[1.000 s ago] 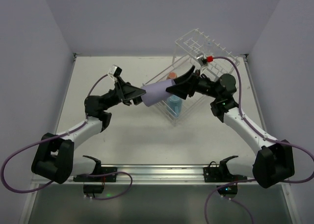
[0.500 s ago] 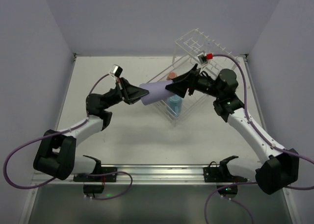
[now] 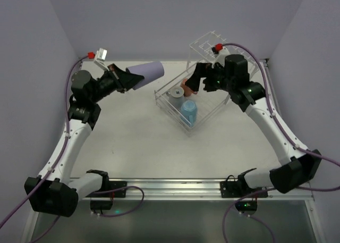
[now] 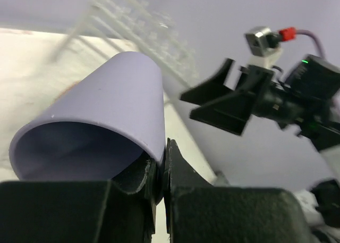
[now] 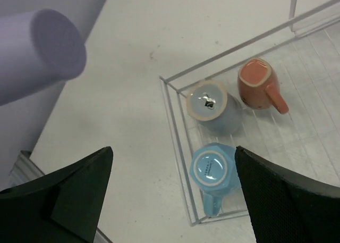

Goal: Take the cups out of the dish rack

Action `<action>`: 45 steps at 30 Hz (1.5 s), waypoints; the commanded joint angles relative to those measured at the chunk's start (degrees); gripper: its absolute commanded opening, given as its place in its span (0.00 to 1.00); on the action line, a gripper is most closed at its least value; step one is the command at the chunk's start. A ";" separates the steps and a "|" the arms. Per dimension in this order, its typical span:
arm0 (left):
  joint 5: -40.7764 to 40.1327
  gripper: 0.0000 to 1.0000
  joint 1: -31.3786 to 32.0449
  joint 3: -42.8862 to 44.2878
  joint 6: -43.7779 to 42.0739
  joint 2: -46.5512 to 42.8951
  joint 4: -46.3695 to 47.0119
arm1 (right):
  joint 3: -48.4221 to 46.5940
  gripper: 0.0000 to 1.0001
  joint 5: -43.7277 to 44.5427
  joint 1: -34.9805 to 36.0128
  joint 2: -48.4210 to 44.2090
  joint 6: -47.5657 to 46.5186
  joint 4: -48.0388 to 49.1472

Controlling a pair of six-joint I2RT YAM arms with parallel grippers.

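Note:
My left gripper point(image 3: 129, 80) is shut on the rim of the lavender cup point(image 3: 147, 72), one finger inside the mouth and one outside point(image 4: 162, 158). It holds the cup point(image 4: 106, 105) in the air on its side, left of the dish rack point(image 3: 172, 111). Three cups lie in the rack's low basket point(image 5: 172, 126): a light blue one point(image 5: 214, 171) bottom-up, a grey-blue one point(image 5: 212, 107) and a salmon-pink one point(image 5: 257, 83). My right gripper point(image 3: 197, 83) hangs wide open above the basket point(image 5: 172, 150), holding nothing. The lavender cup's base point(image 5: 37, 51) shows at upper left in the right wrist view.
The rack's raised tilted tier point(image 3: 218, 46) stands at the back right, near the rear wall. Grey walls close in the table on the left, right and back. A metal rail point(image 3: 170, 187) with the arm bases runs along the near edge.
The right gripper let go of the lavender cup, opened wide and drew back over the rack. The left gripper shut on the cup's rim and carried it up and away to the left.

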State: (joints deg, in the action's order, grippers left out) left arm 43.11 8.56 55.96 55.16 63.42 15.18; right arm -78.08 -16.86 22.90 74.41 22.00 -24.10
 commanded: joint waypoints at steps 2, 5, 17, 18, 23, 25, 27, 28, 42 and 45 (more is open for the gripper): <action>-21.99 0.00 -0.56 11.78 -25.42 1.35 -39.93 | -12.33 0.99 16.04 5.40 11.18 -4.77 -18.60; -32.02 0.00 -0.56 14.96 -28.78 4.34 -48.56 | -17.43 0.99 19.13 7.25 16.46 -4.77 -24.76; -57.53 0.00 -0.56 14.17 -34.76 12.95 -56.49 | -16.93 0.99 20.20 7.87 19.10 -5.91 -29.25; -57.27 0.00 -0.47 14.43 -35.03 14.35 -56.92 | -16.93 0.99 19.42 7.87 19.45 -6.70 -29.43; -60.42 0.00 0.05 15.31 -37.31 18.92 -59.03 | -17.01 0.99 18.27 8.66 21.29 -7.06 -29.60; -60.60 0.00 0.14 15.23 -37.49 20.16 -59.04 | -16.75 0.99 18.01 9.01 21.65 -7.32 -29.52; -61.39 0.00 0.14 15.31 -37.49 22.26 -59.39 | -16.49 0.99 17.92 9.27 21.83 -7.41 -29.25; -61.48 0.00 0.14 15.66 -37.40 22.97 -59.48 | -16.05 0.99 17.66 9.53 21.92 -7.50 -28.99; -57.44 0.00 0.06 24.72 -37.58 34.22 -61.32 | -14.38 0.99 18.27 9.71 23.06 -8.11 -28.73; -57.17 0.18 -0.03 25.16 -37.32 34.14 -60.89 | -14.11 0.99 18.09 9.71 23.50 -8.20 -28.46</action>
State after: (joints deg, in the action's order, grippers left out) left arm -14.24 8.38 78.32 18.52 97.82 -45.12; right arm -92.40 1.89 32.47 97.41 15.27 -51.99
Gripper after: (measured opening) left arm 0.075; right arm 0.987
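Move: The purple cup, already held by the left fingers, is bound for a clear table spot about 7 cm ahead, 20 cm left and 37 cm below that hand; the rack's left corner lies 20 cm ahead, 6 right and 30 below. The blue cup stands almost straight beneath the right hand, 2 cm ahead, 1 left, 26 down, with the grey cup 10 cm farther out and 6 cm left of it, the orange cup 17 cm farther out, 1 left. The purple cup, still pinched at its rim in the left hand, is carried down about 27 cm and some 17 cm left, away from the rack, edging forward at first and again near the end, as the wrist turns the fingers about 90 degrees from level to pointing down. Meanwhile the right hand, fingers staying wide open, sinks about 14 cm towards the blue cup and tips more steeply down over it. ##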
